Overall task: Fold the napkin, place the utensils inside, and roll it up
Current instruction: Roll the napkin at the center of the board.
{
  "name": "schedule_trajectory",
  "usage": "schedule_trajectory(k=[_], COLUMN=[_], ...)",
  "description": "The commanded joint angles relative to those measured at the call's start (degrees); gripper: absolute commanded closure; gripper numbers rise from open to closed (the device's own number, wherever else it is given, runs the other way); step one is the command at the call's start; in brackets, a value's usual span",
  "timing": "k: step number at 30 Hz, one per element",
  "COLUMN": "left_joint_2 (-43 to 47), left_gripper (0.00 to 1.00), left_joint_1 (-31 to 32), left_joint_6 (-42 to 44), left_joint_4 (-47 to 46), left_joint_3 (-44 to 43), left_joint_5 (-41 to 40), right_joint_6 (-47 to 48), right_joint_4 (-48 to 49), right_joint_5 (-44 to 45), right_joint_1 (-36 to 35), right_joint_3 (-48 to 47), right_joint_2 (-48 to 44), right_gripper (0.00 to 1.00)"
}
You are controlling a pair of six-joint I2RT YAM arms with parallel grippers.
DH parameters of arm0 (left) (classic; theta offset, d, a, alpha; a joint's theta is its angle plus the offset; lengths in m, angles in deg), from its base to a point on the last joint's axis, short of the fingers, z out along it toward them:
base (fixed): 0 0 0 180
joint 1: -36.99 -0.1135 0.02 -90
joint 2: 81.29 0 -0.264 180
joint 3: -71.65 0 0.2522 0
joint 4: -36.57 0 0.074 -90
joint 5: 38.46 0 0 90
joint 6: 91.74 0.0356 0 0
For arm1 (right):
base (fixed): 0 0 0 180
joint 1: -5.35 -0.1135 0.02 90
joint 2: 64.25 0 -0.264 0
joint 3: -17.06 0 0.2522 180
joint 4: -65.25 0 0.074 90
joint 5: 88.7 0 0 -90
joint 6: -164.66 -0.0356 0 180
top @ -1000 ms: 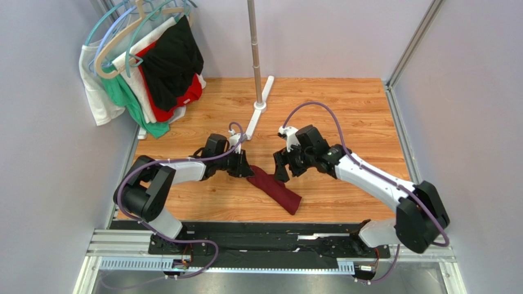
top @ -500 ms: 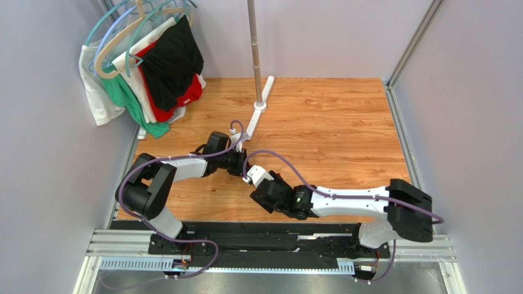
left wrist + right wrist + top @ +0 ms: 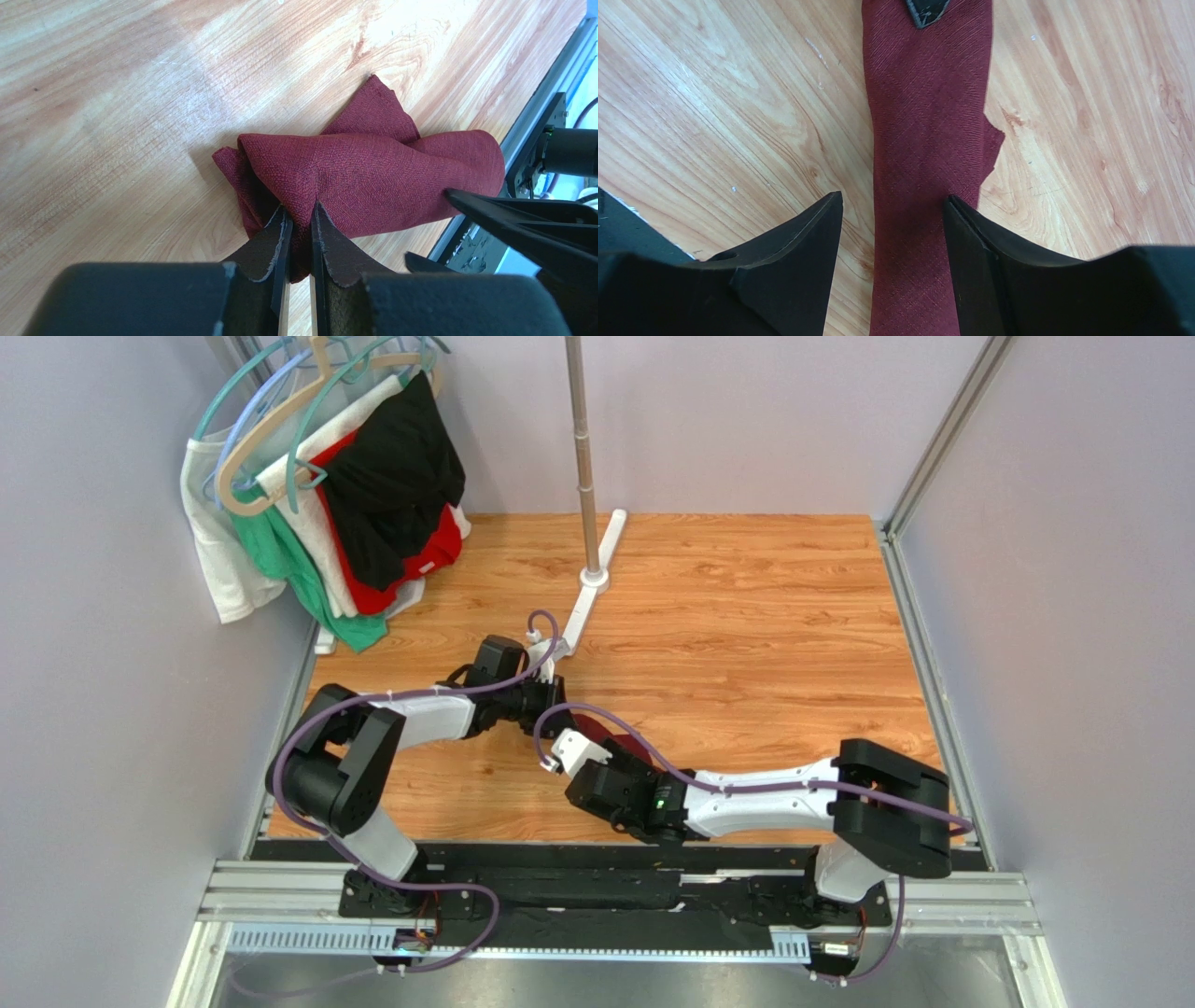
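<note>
The dark maroon napkin (image 3: 365, 168) lies on the wooden table as a long rolled bundle, with a loose corner sticking out at one side (image 3: 994, 140). My left gripper (image 3: 298, 210) is shut on one end of it, pinching the cloth between its tips. My right gripper (image 3: 892, 199) hovers over the other part of the roll (image 3: 927, 126), open, its jaws straddling the cloth with a gap on the left. In the top view the right arm (image 3: 730, 798) covers the napkin. The utensils are out of view.
Garments on hangers (image 3: 337, 490) hang at the far left by the wall. A metal pole (image 3: 582, 462) rises from a white foot (image 3: 601, 560) at the back. A black rail (image 3: 617, 889) runs along the near edge, close to the roll's end.
The right arm has swung from beyond the napkin down and toward the near edge, now over the roll, its jaws narrowing. The left gripper has kept its grip in place.
</note>
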Motion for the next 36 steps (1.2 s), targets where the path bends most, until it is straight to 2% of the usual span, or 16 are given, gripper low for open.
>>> schedule_trajectory(k=[1, 5, 8, 13, 15, 16, 17, 18, 19, 20, 22, 25, 30, 36], left_joint_2=[-0.88, -0.96, -0.79, -0.44, -0.44, -0.35, -0.17, -0.09, 0.26, 0.61, 2.45, 6.22, 13.7, 20.48], left_gripper=[0.9, 0.9, 0.89, 0.88, 0.86, 0.83, 0.79, 0.74, 0.57, 0.48, 0.3, 0.15, 0.05, 0.03], left_joint_1=[0.15, 0.15, 0.15, 0.15, 0.15, 0.15, 0.15, 0.15, 0.15, 0.15, 0.15, 0.06, -0.81, -2.75], left_joint_6=[1.11, 1.28, 1.55, 1.72, 1.72, 1.81, 1.72, 1.46, 1.2, 0.93, -0.38, -1.97, -3.02, -2.41], left_joint_4=[1.78, 2.13, 2.14, 2.05, 1.87, 1.87, 1.79, 1.61, 1.52, 1.26, 0.47, 0.12, 1.34, 2.49], left_joint_3=[-1.5, -1.85, -1.85, -2.11, -2.2, -2.29, -2.29, -2.37, -2.38, -2.29, -1.59, -0.36, 2.1, 6.5], left_joint_5=[0.81, 1.08, 1.08, 1.34, 1.78, 1.87, 1.78, 1.87, 1.87, 1.34, 0.64, -2.08, -8.5, -11.32], right_joint_6=[0.52, -1.93, -2.91, -3.79, -4.05, -4.14, -4.23, -4.31, -4.4, -4.58, -4.75, -5.63, -7.04, -7.92], right_joint_4=[3.19, 2.58, 1.96, 1.96, 1.87, 1.79, 1.61, 1.52, 1.26, 0.91, -0.06, -1.46, -5.07, -6.04], right_joint_5=[0.97, 0.89, 0.54, -2.53, -5.17, -6.22, -8.06, -8.95, -9.83, -11.32, -14.65, -20.09, -27.4, -37.25], right_joint_1=[0.14, 1.98, 3.21, 5.15, 6.38, 6.81, 7.6, 8.05, 8.4, 9.18, 10.5, 12.52, 15.95, 21.14], right_joint_3=[0.07, -0.02, -0.19, -0.19, -0.11, -0.11, -0.19, -0.19, -0.28, -0.54, -0.98, -1.69, -3.88, -5.12], right_joint_2=[3.03, 4.7, 5.23, 6.19, 6.46, 6.55, 6.63, 6.64, 6.64, 6.55, 6.37, 5.85, 3.74, 3.65], right_gripper=[0.42, 0.39, 0.4, 0.53, 0.64, 0.69, 0.8, 0.86, 0.92, 0.99, 1.0, 1.0, 1.0, 1.0])
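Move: The rolled napkin's middle lies about 3 cm ahead of the open right hand and some 3 cm below it, hardly to either side. Its far end, still pinched by the left hand, is roughly 8 cm ahead and 7 cm left of the right hand. From the left hand the napkin's middle lies some 7 cm to the right, 5 cm back and 2 cm lower. Right reaches about 4 cm forward and down, pinching the napkin; then left lets go and rises 6 cm. ##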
